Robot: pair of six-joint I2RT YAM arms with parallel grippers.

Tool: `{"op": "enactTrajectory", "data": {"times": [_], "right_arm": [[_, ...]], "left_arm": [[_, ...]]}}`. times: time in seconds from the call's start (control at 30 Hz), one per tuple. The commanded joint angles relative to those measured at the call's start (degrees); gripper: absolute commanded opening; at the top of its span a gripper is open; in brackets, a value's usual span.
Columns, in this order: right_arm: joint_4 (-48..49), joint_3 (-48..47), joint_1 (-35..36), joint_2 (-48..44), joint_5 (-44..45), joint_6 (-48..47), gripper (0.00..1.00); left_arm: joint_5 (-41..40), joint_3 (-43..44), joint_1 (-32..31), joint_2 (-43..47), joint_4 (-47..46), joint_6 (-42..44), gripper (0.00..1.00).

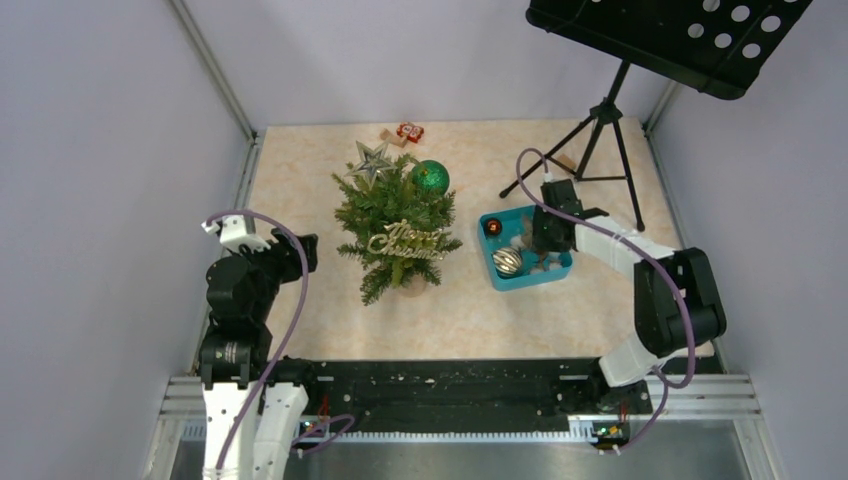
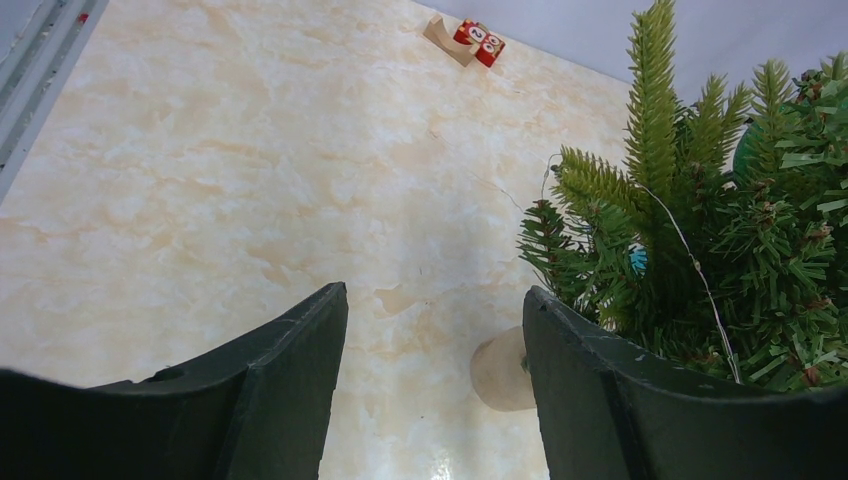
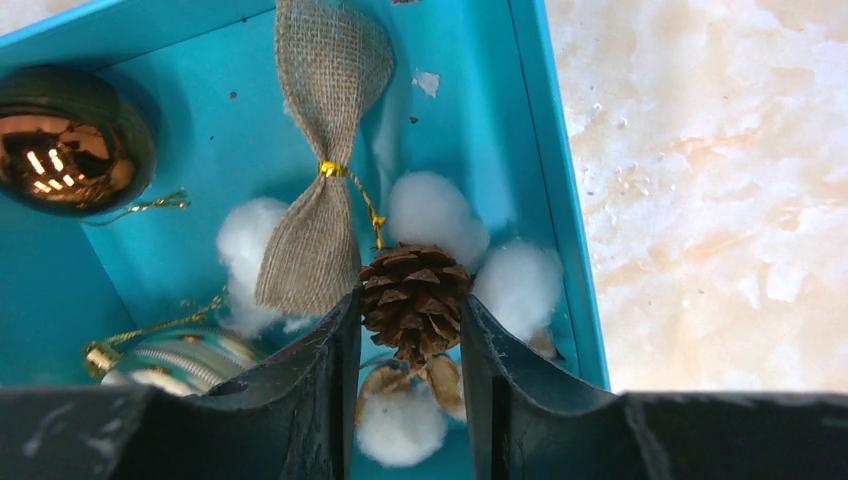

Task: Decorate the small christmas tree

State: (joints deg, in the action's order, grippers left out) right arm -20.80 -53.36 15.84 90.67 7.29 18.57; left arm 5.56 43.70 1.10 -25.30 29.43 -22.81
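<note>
The small christmas tree (image 1: 398,225) stands mid-table with a silver star (image 1: 372,160), a green ball (image 1: 431,177) and a gold "Merry Christmas" sign (image 1: 405,241) on it. My left gripper (image 1: 300,250) hovers open and empty to its left; in the left wrist view the tree (image 2: 720,250) fills the right side beside the gripper (image 2: 435,295). My right gripper (image 3: 410,305) reaches down into the teal tray (image 1: 497,272). Both its fingers press a brown pine cone (image 3: 412,285) with cotton balls (image 3: 435,210) attached.
The tray (image 3: 560,200) also holds a burlap bow (image 3: 325,150), a bronze ball (image 3: 65,140) and a striped ball (image 3: 180,360). A black tripod music stand (image 1: 600,140) rises behind the tray. Small red blocks (image 1: 409,132) lie at the table's far edge.
</note>
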Motion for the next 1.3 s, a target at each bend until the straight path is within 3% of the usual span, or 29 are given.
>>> {"op": "enactTrajectory", "data": {"times": [0.0,0.27,0.67,1.03,1.27], "right_arm": [[-4.09,-3.82,-0.45,-6.98,-0.33,-1.60,0.20],[-13.69,-9.95,-0.38,-14.69,-6.86,-5.26,0.16],[-17.36,-23.33,-0.39,-22.94,-33.40,-10.93,0.13],[7.16,-23.33,-0.13,-25.29,-53.85,6.90,0.08],[15.12,-24.03,6.77,-21.75,-56.82,13.11,0.08]], "left_arm": [[0.66,0.17,0.41,-0.54,-4.10,0.13,0.69],[1.65,0.10,0.47,-1.28,-5.03,0.51,0.69],[5.17,-0.44,0.40,-0.97,-5.93,0.75,0.69],[14.93,-1.30,0.41,-1.04,-8.25,1.67,0.69],[16.94,-0.74,0.45,-1.53,-8.81,1.86,0.68]]}}
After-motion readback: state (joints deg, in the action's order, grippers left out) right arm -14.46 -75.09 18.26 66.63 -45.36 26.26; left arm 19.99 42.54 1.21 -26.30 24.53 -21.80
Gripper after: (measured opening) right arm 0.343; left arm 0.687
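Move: The christmas tree, where the pinecone already pinched in the right fingers is headed, stands about 26 cm to the right hand's left and 6 cm back, its middle some 16 cm higher. Its green bauble is roughly 23 cm left, 4 cm back and 29 cm up. In the tray, the striped bauble lies 7 cm left and 2 cm back, the copper bauble 9 cm left and 5 cm ahead, both about level. From the left hand the tree is about 15 cm right, 7 cm ahead, 7 cm lower. The pinecone, still pinched, is carried up out of the blue tray by the right hand, first straight up, then also left towards the tree: about 35 cm up, 15 cm left and slightly back. Meanwhile the wrist swings some 70 degrees, so the down-slanting fingers come to point at the tree. The open left hand eases about 4 cm right towards the tree, turning slightly clockwise. ##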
